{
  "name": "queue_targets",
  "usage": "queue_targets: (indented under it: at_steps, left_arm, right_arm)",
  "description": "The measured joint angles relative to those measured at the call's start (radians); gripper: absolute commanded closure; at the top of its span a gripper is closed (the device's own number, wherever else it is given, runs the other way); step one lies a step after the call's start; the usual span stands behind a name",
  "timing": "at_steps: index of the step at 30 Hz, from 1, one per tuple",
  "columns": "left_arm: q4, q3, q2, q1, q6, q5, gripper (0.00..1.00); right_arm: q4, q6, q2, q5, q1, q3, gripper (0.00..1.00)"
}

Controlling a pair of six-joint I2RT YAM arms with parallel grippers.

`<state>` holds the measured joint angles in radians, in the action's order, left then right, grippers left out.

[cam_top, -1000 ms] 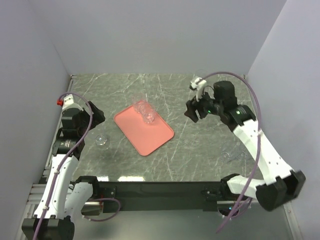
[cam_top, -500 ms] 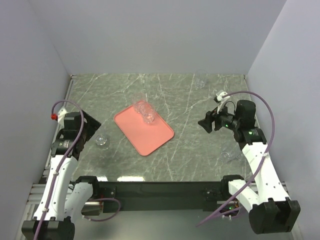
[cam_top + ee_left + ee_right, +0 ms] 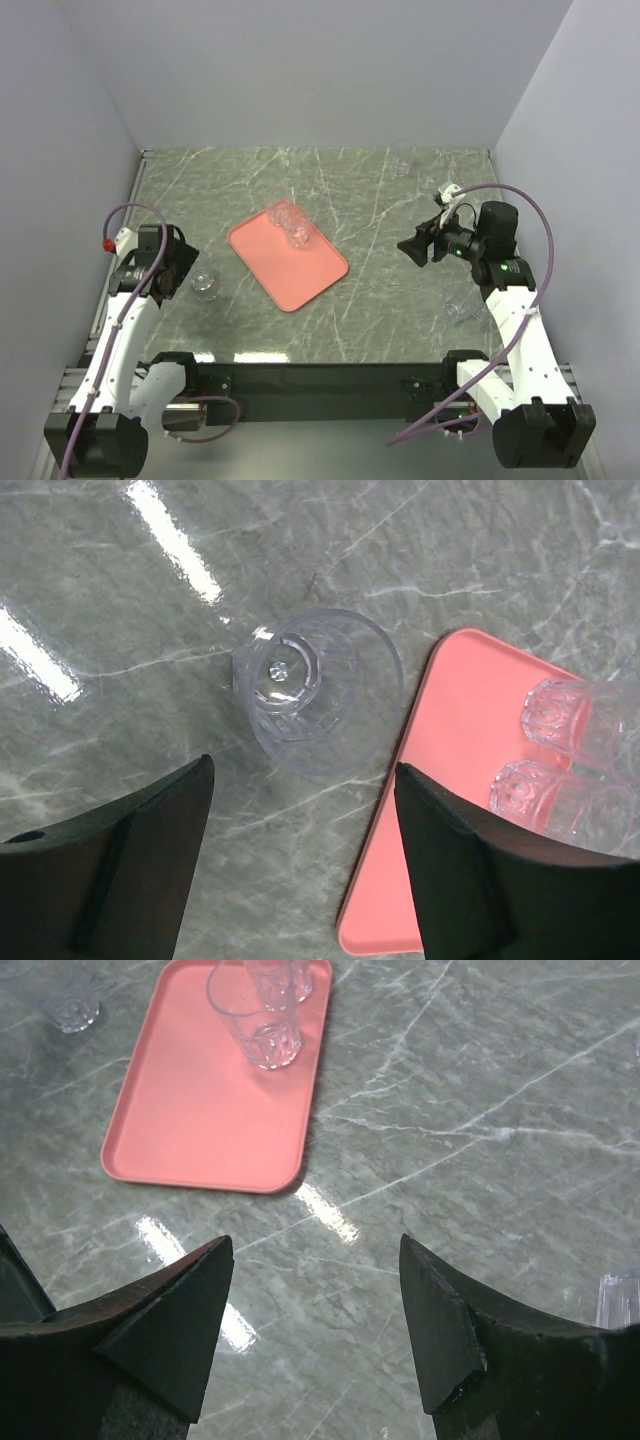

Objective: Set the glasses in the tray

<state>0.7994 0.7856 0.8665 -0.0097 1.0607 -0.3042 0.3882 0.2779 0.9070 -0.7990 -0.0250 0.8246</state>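
Note:
The salmon-pink tray (image 3: 300,270) lies slantwise mid-table, with two clear glasses (image 3: 291,224) standing at its far end. One loose glass (image 3: 204,282) sits on the marble just left of the tray. My left gripper (image 3: 181,268) is beside it, open. In the left wrist view that glass (image 3: 315,690) lies just ahead of my open left gripper (image 3: 302,767), next to the tray (image 3: 470,780). My right gripper (image 3: 412,247) hangs open over bare marble right of the tray. The right wrist view shows the open right gripper (image 3: 315,1245), the tray (image 3: 190,1120) and a glass (image 3: 268,1030) beyond it.
Another clear glass (image 3: 401,166) stands near the back wall on the right. A further one (image 3: 458,312) is by the right arm, seen at the right wrist view's edge as a glass (image 3: 618,1300). Grey walls close in left, back and right.
My left gripper has drawn back and down beside the loose glass, its jaws narrowing a little. My right arm swung from the back centre out to the right, uncovering the far glass.

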Motion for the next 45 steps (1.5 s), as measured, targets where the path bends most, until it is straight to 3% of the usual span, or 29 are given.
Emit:
queue_targets:
  at_steps: [3,21,24,28,31,38,45]
  left_arm:
    - [0.001,-0.001,0.024,0.000,0.015,-0.003,0.23]
    - [-0.041,-0.069,0.159,0.004,0.087,-0.007,0.50]
    - [-0.051,-0.080,0.184,0.021,0.090,0.001,0.61]
    - [-0.075,-0.084,0.196,0.040,0.106,0.003,0.84]
    - [-0.080,-0.089,0.197,0.044,0.105,0.005,0.91]
    - [-0.095,-0.094,0.190,0.046,0.076,0.013,1.00]
    - [-0.127,-0.086,0.084,0.046,-0.069,0.029,1.00]
  right_arm:
    - [0.000,0.001,-0.003,-0.007,-0.002,0.000,0.26]
    - [-0.001,0.011,-0.003,-0.015,-0.006,0.000,0.26]
    - [-0.001,0.012,-0.003,-0.015,-0.006,0.000,0.26]
    - [-0.001,0.013,-0.005,-0.015,-0.006,0.000,0.26]
    - [-0.001,0.015,-0.008,-0.015,-0.006,0.000,0.26]
    - [-0.001,0.017,-0.012,-0.016,-0.012,0.000,0.26]
    - [-0.001,0.019,-0.014,-0.016,-0.013,0.000,0.26]
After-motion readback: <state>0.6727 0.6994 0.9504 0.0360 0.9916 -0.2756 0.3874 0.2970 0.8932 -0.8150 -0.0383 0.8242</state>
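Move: The glass I go for stands about 3 cm ahead of my left hand and 3 cm to its right, its middle some 10 cm lower. The tray's middle is roughly 14 cm ahead and 26 cm right of this hand, table-high. On it stand two glasses, one about 20 cm ahead and 29 cm right, the other 26 cm ahead and 24 cm right. From my right hand the glass lies some 56 cm left, level with it, 18 cm below. I lower my open left hand about 6.5 cm almost straight down to the glass's rim, tipping my fingers some 10 degrees steeper and narrowing them on the way. Near the bottom I shut them, pinching the left side of the glass wall at the rim, one finger inside, one outside. Then I lift about 3 cm, easing most of the tilt back. ##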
